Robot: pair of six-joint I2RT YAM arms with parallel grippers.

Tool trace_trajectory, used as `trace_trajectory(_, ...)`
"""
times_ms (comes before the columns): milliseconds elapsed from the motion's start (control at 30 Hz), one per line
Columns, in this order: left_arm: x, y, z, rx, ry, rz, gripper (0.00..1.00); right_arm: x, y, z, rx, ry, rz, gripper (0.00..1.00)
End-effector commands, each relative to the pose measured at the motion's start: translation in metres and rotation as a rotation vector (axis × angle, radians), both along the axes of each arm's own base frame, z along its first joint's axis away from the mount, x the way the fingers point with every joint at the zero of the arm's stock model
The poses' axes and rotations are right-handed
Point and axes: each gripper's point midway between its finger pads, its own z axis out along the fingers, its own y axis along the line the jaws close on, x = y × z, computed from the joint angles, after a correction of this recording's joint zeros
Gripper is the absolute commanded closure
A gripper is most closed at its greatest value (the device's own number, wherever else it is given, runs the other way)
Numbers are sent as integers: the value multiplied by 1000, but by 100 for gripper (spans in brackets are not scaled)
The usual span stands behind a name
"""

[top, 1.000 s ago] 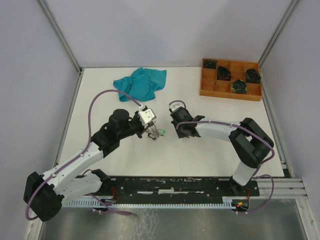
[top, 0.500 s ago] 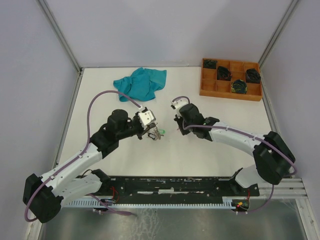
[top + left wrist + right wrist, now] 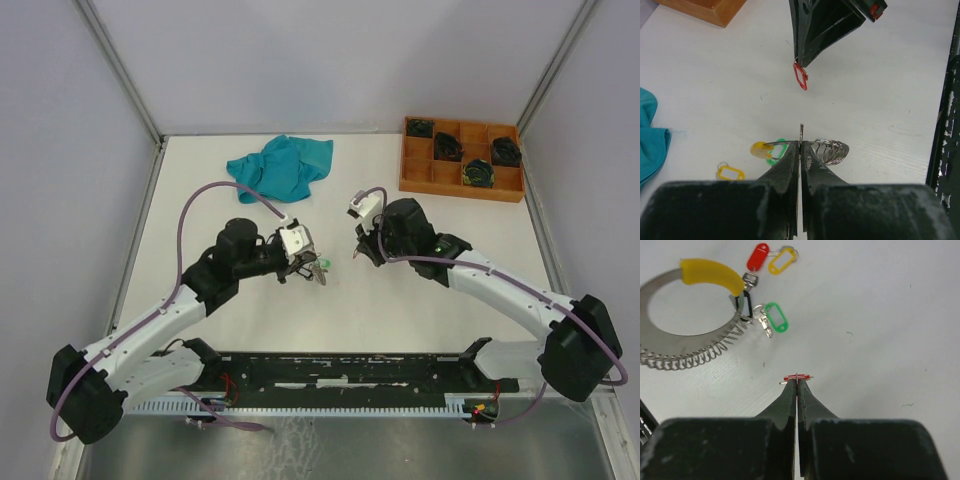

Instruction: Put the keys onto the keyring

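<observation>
The keyring (image 3: 661,283) is a flat silvery ring with a yellow sleeve (image 3: 710,271) and a row of small rings (image 3: 690,359) strung along it. My left gripper (image 3: 800,145) is shut on the keyring's wire (image 3: 782,143), holding it well above the table. Keys with red (image 3: 758,256), yellow (image 3: 781,260), green (image 3: 776,322) and black (image 3: 743,302) tags lie beside the sleeve. My right gripper (image 3: 797,381) is shut on a red-tagged key (image 3: 801,77), which hangs above the table a short way right of the keyring. In the top view the left gripper (image 3: 318,268) and the right gripper (image 3: 362,250) face each other.
A teal cloth (image 3: 280,165) lies crumpled at the back left. An orange wooden tray (image 3: 460,187) with dark coiled bundles in its compartments stands at the back right. White side walls fence the table.
The right arm has stretched out, its elbow swinging far to the right, while its gripper stays near the keyring with the red-tagged key. The left gripper has shifted slightly right.
</observation>
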Motion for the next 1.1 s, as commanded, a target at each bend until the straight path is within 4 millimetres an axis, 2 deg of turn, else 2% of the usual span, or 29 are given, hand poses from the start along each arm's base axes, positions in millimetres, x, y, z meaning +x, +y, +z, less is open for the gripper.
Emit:
trace_trajectory(0, -2, -13, 22, -35, -49, -86, 97, -9, 16, 36, 82, -132, 184, 100)
trace_trajectory(200, -5, -23, 22, -19, -37, -165, 97, -25, 24, 49, 136, -183, 317, 99)
trace_trajectory(567, -3, -35, 8, 47, -39, -257, 97, -48, 36, 50, 198, -229, 491, 99)
trace_trajectory(1067, -16, -41, 2, 69, -82, -346, 97, -60, 45, 51, 232, -277, 622, 99)
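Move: The right gripper holds the red-tagged key; the end of the keyring, held in the left gripper, lies about 8 cm to its left, 5 cm back and 5 cm higher. Some 13 cm below on the table, the green-tagged key lies about 7 cm left, level, and the yellow tag 12 cm left and 4 cm ahead. From the left hand, the red-tagged key is roughly 5 cm ahead, 8 cm right and 6 cm lower. Keep both grippers shut and bring them together: draw the right one back about 6 cm and left some 4 cm, rising 3 cm early on, and swing it about 30 degrees counter-clockwise so the red-tagged key comes up to the keyring's end. Meet it with the left gripper, moving 3 cm right and sinking about 2, turning slightly clockwise. ##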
